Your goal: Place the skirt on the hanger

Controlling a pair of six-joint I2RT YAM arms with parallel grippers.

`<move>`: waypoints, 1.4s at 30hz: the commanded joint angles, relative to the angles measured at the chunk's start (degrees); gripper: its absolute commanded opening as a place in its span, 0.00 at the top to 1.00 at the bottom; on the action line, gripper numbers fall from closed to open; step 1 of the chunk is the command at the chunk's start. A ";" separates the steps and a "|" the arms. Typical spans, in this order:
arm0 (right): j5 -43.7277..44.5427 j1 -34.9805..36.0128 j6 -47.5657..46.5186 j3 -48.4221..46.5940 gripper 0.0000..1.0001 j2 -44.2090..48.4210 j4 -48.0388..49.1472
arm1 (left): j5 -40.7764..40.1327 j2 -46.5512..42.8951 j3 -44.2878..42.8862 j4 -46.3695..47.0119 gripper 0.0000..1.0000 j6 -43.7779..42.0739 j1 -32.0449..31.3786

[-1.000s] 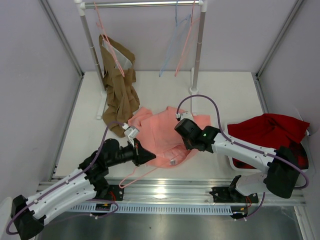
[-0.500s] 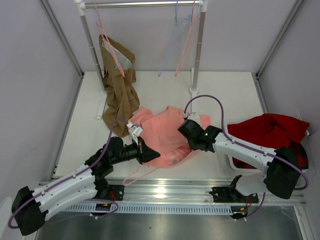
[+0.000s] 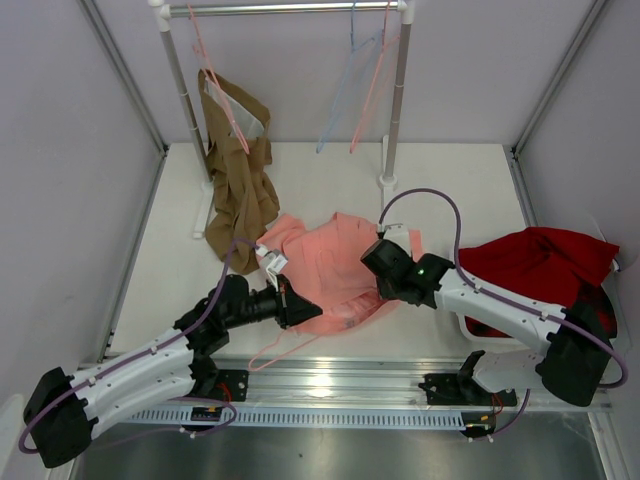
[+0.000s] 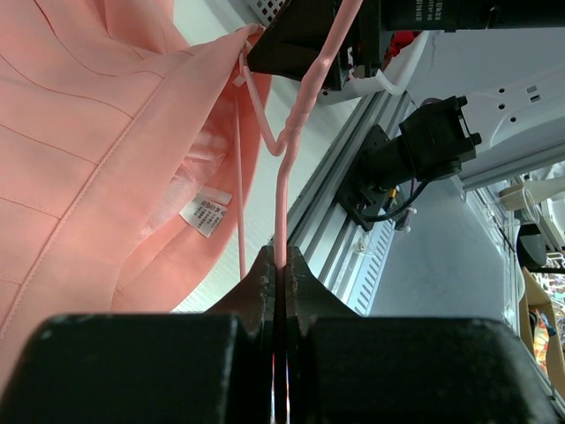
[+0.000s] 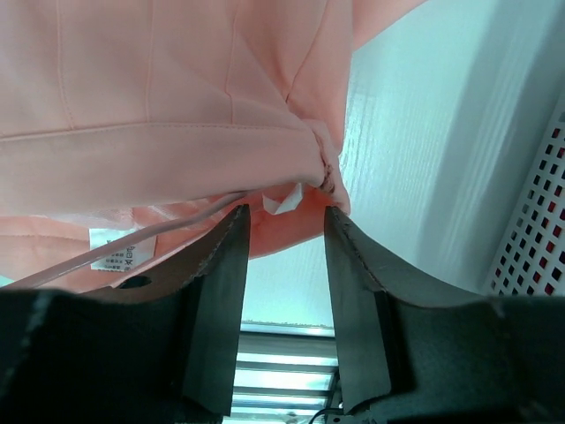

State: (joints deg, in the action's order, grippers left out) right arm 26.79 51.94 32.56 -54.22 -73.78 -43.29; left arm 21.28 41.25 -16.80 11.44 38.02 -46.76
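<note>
The salmon-pink skirt (image 3: pixel 335 262) lies crumpled on the white table between the two arms. My left gripper (image 3: pixel 312 308) is at its front-left edge, shut on the thin pink wire of the hanger (image 4: pixel 282 190). The wire runs up from the fingers to a bend beside the skirt (image 4: pixel 88 150) and its white label (image 4: pixel 205 215). Part of the hanger (image 3: pixel 285 343) loops out near the front edge. My right gripper (image 3: pixel 383 297) stands open at the skirt's front-right edge. In the right wrist view the skirt's hem (image 5: pixel 177 97) hangs just above the right gripper (image 5: pixel 284 216), nothing pinched.
A brown garment (image 3: pixel 240 190) hangs on the rack (image 3: pixel 397 100) at the back left. A pale blue hanger (image 3: pixel 345 90) and another pink one hang from the rail. A dark red cloth (image 3: pixel 540 262) fills a white basket at the right. A metal rail (image 3: pixel 330 378) borders the front.
My right gripper has opened and let go of the skirt's edge, shifting slightly right. The left gripper, still shut on the hanger, pushed a little right toward the skirt.
</note>
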 commanded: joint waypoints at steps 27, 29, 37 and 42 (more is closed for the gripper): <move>-3.76 -7.38 10.42 7.10 0.72 1.36 3.56 | 0.78 -1.62 0.63 3.41 1.00 0.48 -0.43; -4.54 -8.00 10.25 7.81 0.75 1.27 4.96 | 0.96 -1.62 0.71 3.67 1.00 0.48 -0.35; -10.69 -13.26 10.25 13.25 0.92 5.56 12.69 | 2.54 -0.30 -0.08 3.50 1.00 0.04 -0.35; -12.81 -14.32 9.90 15.80 0.93 9.61 17.44 | 2.28 0.84 -0.60 2.62 1.00 -0.67 -0.43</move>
State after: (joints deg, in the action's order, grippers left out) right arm 15.68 38.26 42.22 -39.48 -67.05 -31.14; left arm 22.70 41.71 -16.05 11.49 37.98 -46.76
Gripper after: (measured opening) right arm 0.077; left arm 0.028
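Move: The right hand hovers half open over the right-hand corner of the skirt's waistband, which lies about 3 cm to its right, 1 cm ahead and 4 cm below. The hanger's near end pokes into the waist 1 cm ahead and 1 cm left, 4 cm down. The care label sits roughly 8 cm left and 3 cm back, 6 cm lower. From the left hand, which holds the hanger, that corner is some 13 cm right, 4 cm ahead and 7 cm below. Rightward first, about 3 cm along the waistband while narrowing its fingers somewhat, then down some 5 cm onto the corner, the right hand turns about 15 degrees clockwise, its left side rising by a similar amount. The fingers close nearly shut and pinch the corner beside the hanger's end. The left hand stays put, keeping its grip on the hanger's hook. ##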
